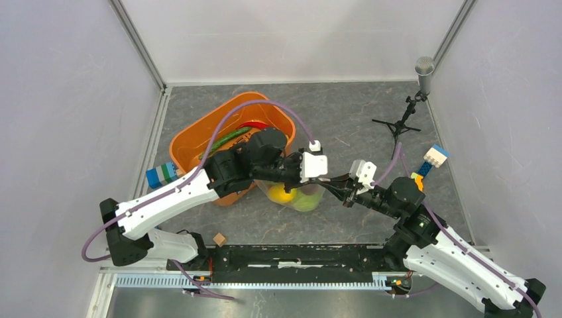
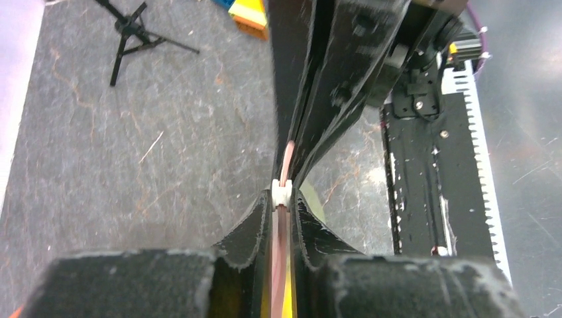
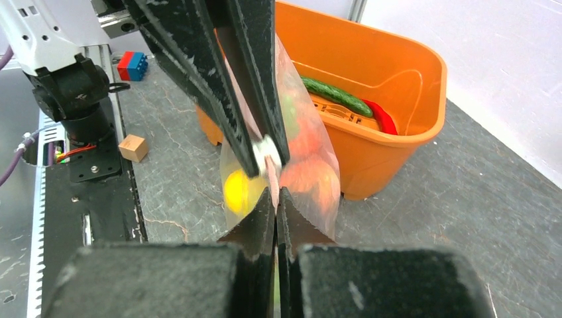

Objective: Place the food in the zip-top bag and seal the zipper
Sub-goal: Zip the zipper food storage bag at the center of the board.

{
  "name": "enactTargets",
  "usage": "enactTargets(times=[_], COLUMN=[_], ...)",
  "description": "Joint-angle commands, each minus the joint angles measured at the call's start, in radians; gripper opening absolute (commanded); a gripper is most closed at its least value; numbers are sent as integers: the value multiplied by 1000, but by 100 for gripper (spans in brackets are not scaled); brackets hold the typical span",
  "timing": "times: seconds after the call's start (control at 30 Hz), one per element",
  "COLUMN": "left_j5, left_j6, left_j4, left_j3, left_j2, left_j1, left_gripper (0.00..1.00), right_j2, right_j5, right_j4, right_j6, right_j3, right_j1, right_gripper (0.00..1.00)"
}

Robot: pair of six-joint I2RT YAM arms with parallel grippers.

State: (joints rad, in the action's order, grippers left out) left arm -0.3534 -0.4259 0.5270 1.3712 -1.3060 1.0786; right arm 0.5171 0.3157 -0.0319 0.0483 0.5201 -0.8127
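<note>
The zip-top bag (image 1: 299, 197) hangs between my two grippers, just right of the tub. Inside it show yellow food (image 3: 240, 189), red-orange food (image 3: 308, 175) and a green piece (image 1: 309, 199). My left gripper (image 2: 282, 199) is shut on the zipper (image 2: 281, 252), its tips flanking a small white slider (image 2: 281, 192). Facing it, my right gripper (image 3: 275, 192) is shut on the same pink strip a little farther along. In the top view the two grippers, left (image 1: 329, 177) and right (image 1: 342, 188), meet tip to tip above the bag. A cucumber (image 3: 335, 96) and a red chilli (image 3: 381, 119) lie in the tub.
The orange tub (image 1: 192, 132) stands behind and left of the bag. Building blocks (image 1: 162, 174) sit left of the tub, more blocks (image 1: 434, 159) at the right. A wooden cube (image 1: 219, 239) lies near the front rail. A microphone on a tripod (image 1: 407, 112) stands at the back right.
</note>
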Motion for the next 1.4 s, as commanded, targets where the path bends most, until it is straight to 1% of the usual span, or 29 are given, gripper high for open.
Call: enactTargets(times=[0.0, 0.4, 0.7, 0.9, 1.03, 1.23, 1.37], left_j5=[94, 273, 322, 404, 426, 517, 545], left_j6=[-12, 19, 21, -1, -6, -16, -20], left_j4=[30, 79, 129, 155, 156, 160, 152], left_j3=[-68, -145, -169, -193, -210, -232, -248], left_j2=[84, 184, 227, 245, 269, 299, 327], left_j1=[-79, -182, -278, -303, -330, -350, -361], left_gripper=[2, 2, 2, 2, 2, 2, 2], right_j2=[-29, -52, -58, -52, -51, -49, -49], right_j5=[-71, -114, -136, -141, -143, -143, -144], right_j4=[0, 5, 7, 1, 1, 0, -2], right_j6=[3, -10, -7, -3, -1, 1, 1], right_j3=[47, 30, 25, 23, 22, 23, 21], right_j1=[-2, -2, -2, -2, -2, -2, -2], right_gripper=[0, 0, 0, 0, 0, 0, 0])
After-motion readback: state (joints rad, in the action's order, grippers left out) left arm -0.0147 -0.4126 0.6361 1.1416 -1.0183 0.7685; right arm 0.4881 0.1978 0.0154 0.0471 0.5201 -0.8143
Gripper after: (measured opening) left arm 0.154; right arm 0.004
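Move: The bag's far zipper end lies about 17 cm left of the left hand and 6 cm farther out, some 3 cm lower; that hand already grips the white slider. The yellow food in the bag is roughly 11 cm left, 4 cm back and well below; the orange bin's middle is 27 cm left and 9 cm out. From the right hand, pinching the near zipper end, the far end is some 20 cm left, 6 cm out. Left hand drags the slider 18 cm left and forward along the zipper, turning 35 degrees counter-clockwise; right keeps hold. ##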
